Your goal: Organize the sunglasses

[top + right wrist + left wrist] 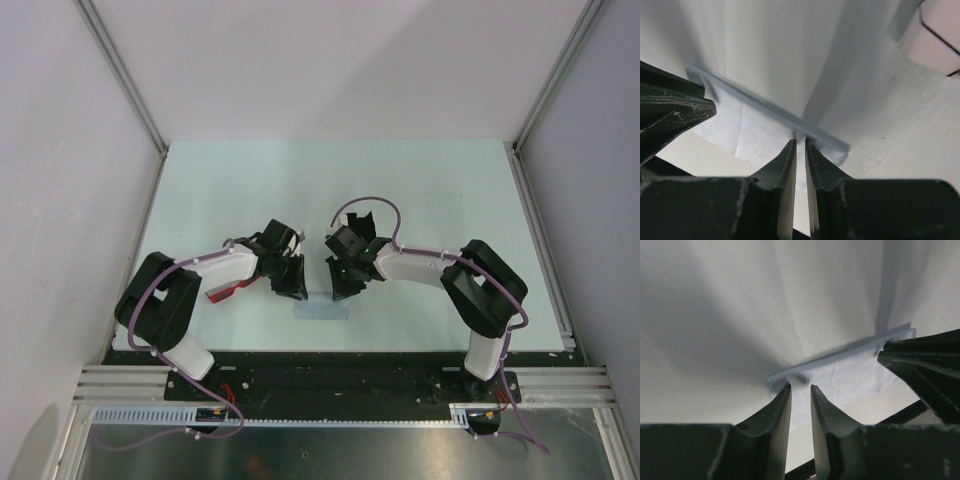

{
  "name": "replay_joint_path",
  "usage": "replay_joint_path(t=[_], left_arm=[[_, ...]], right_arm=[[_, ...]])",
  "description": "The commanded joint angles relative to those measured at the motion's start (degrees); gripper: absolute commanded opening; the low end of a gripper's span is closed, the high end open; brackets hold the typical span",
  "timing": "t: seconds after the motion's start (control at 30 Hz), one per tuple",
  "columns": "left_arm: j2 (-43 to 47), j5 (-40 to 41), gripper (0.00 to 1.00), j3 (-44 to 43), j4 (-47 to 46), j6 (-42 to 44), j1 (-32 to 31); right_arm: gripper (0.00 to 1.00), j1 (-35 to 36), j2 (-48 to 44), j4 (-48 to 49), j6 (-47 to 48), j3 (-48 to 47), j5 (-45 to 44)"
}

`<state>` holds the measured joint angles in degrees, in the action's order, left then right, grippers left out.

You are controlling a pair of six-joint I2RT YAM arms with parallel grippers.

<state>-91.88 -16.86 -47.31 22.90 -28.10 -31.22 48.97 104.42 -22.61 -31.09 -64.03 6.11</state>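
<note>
Of the sunglasses [231, 291] only a bit of red frame shows, lying on the table under my left forearm; the wrist views do not show them. A light-blue cloth [322, 310] [850, 377] [750, 130] lies near the table's front edge between both grippers. My left gripper [298, 290] [800, 388] is letting go of the cloth's left far corner, where the fabric puckers up. My right gripper [342, 290] [800, 142] pinches the cloth's far edge near its right corner. The far edge stands raised as a ridge between the two grippers.
A white case [935, 35] with thin black lines sits at the upper right of the right wrist view, beyond the cloth. Grey walls enclose the pale table [330, 190] on three sides. The black base rail [330, 370] runs in front of the cloth's near edge.
</note>
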Motion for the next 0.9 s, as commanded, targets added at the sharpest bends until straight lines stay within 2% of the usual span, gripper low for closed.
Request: replay_joint_path(t=[0.0, 0.17, 0.4, 0.53, 0.57, 0.7, 0.73, 0.87], left_arm=[[-1.29, 2.97, 0.28, 0.64, -0.57, -0.03, -0.15], [-0.06, 3.94, 0.30, 0.29, -0.48, 0.24, -0.15], [2.66, 5.17, 0.35, -1.81, 0.31, 0.94, 0.02], [5.82, 6.75, 0.48, -4.71, 0.48, 1.90, 0.11], [6.35, 7.80, 0.51, -5.33, 0.57, 2.08, 0.11], [8.64, 11.22, 0.57, -8.05, 0.83, 2.61, 0.90], [9.34, 12.11, 0.61, -8.41, 0.84, 2.87, 1.07], [11.01, 14.22, 0.65, -9.03, 1.10, 2.70, 2.22]], right_arm=[[0.17, -1.51, -0.80, -4.54, 0.33, -1.27, -4.78], [0.17, -1.86, -3.86, -8.06, 2.26, -1.18, -7.68], [0.19, -4.67, -10.19, -5.70, 1.91, -1.54, -7.87], [0.28, -6.68, -12.05, -0.96, 2.44, -3.38, -9.71], [0.31, -7.48, -11.61, -0.77, 2.53, -4.08, -9.80], [0.31, -9.94, -6.00, -0.33, 3.40, -9.35, -10.15], [0.31, -10.38, -4.68, -0.42, 3.49, -11.97, -10.33], [0.43, -11.35, 3.31, -0.68, 4.55, -19.44, -13.30]])
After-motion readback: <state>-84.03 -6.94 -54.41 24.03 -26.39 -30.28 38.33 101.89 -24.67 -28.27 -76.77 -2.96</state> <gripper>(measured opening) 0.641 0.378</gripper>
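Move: The open case lies about 15 cm ahead of the right hand and 5 cm to its right. The folded cloth's middle is some 3 cm back and 3 cm left, just beneath the fingers. From the left hand, the sunglasses lie about 14 cm left and 5 cm ahead, the case 15 cm ahead and 12 cm right, and the cloth's middle 3 cm back and 4 cm right, all at nearly hand height. Sliding right first, the right hand runs its nearly shut fingertips about 4 cm along the cloth's far edge towards the right corner, then lifts off and swings up and forward some 12 cm to the case, fingers parting a little and tipping outward. The left hand waits at the left end of that edge while its fingers start to open, then rises and goes forward, opening wider. ##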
